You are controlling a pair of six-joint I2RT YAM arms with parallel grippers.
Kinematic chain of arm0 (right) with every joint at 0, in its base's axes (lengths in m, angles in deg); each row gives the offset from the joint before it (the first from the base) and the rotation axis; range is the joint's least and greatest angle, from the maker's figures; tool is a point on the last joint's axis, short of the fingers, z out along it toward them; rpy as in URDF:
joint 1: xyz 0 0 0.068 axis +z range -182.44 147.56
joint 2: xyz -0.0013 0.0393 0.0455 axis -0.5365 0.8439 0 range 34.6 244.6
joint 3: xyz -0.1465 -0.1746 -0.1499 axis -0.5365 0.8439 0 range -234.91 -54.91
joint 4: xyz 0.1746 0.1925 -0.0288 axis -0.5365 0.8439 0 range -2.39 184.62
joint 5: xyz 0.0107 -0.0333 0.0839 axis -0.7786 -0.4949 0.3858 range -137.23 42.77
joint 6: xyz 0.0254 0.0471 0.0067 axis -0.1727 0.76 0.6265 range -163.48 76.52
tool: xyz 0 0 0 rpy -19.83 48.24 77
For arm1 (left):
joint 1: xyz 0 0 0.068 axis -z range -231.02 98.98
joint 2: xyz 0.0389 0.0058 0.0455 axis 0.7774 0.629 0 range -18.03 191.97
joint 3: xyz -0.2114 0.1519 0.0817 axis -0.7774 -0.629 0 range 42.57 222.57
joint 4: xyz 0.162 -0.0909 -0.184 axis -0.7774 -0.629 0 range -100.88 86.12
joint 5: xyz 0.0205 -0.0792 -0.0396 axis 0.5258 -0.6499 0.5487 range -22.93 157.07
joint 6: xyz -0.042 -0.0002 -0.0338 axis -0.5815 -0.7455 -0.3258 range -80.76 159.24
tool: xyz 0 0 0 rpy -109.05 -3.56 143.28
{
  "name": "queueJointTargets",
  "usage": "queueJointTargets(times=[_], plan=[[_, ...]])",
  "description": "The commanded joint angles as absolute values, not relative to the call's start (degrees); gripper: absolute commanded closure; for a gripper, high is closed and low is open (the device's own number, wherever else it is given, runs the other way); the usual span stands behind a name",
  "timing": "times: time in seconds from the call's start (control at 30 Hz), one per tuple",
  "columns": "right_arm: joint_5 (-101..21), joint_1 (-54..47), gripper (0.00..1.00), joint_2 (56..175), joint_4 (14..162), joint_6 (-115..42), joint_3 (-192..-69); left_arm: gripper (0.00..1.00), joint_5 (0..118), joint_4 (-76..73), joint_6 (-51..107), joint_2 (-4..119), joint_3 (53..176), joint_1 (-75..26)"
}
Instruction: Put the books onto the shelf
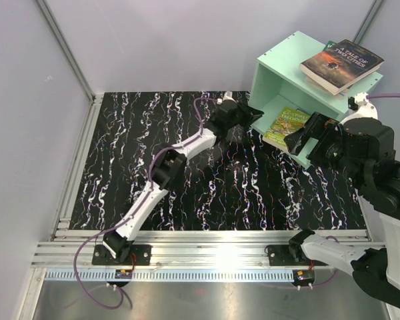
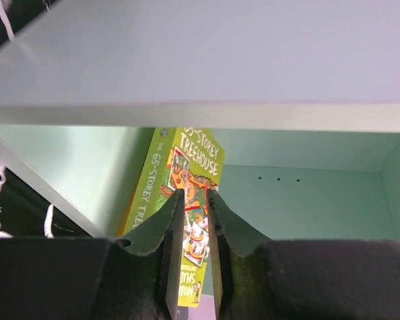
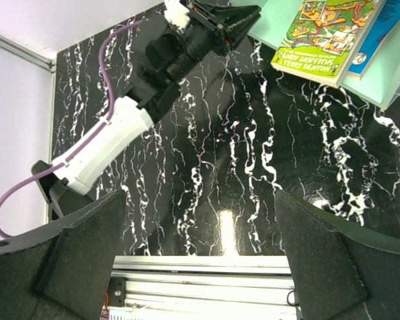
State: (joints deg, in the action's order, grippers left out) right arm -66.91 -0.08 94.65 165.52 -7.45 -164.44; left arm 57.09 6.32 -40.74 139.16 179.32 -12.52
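The shelf (image 1: 280,63) is a mint-green cube at the back right, its open face toward the mat. Inside lies a lime-green Treehouse book (image 1: 288,123), its end sticking out, with a blue book (image 3: 380,40) beside it. On the shelf's top rests the dark "A Tale of Two Cities" (image 1: 342,62) over another book. My left gripper (image 1: 257,113) is at the opening's left edge, jaws a narrow gap apart, holding nothing. Through that gap (image 2: 193,192) I see the Treehouse cover (image 2: 187,150) under a shelf panel (image 2: 187,60). My right gripper (image 3: 200,197) hangs wide open and empty over the mat.
A black marbled mat (image 1: 207,180) covers the table. Aluminium rails (image 1: 207,243) run along its near edge and a frame post (image 1: 67,53) stands at the back left. My right arm's bulky body (image 1: 373,160) sits just in front of the shelf's right side.
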Motion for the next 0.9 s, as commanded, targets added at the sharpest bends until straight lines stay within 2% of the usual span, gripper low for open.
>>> queueJointTargets(times=[0.0,0.2,0.67,0.77,0.87], plan=[[-69.0,0.3,0.00,95.7,176.5,-9.5,-166.2,0.78,59.2,6.3,-42.8,143.2,183.8,-10.2],[-69.1,0.3,0.00,96.5,176.7,-10.8,-166.8,0.77,61.4,3.2,-43.7,145.6,185.6,-8.4],[-68.3,0.3,0.00,96.7,176.5,-11.1,-166.4,0.76,62.1,6.1,-45.7,146.8,187.8,-6.6],[-68.1,0.3,0.00,96.8,176.4,-11.2,-166.4,0.75,61.4,8.9,-44.0,141.5,181.2,-8.4],[-68.0,0.3,0.00,96.8,176.1,-11.5,-166.5,0.75,61.1,13.8,-41.1,134.0,166.5,-11.4]])
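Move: The green 65-Storey book lies on the shelf's floor about 11 cm to the left hand's right, some 2 cm nearer the base and 7 cm below. The blue book peeks out beyond it, roughly 19 cm to the hand's right and 2 cm back, at about the same depth. The shelf's left wall stands some 6 cm ahead and 5 cm right. From the right hand, the green book is about 33 cm ahead, 10 cm right and 35 cm below. Its nearly shut fingertips come against the spine side of the green book near its front corner, as the left hand drops quickly some 8 cm while drawing back 4 cm and reaching 5 cm right, pushing the book along into the shelf. The fingers tip down slightly; after a small lift, the hand dips again and eases about 2 cm back left. ##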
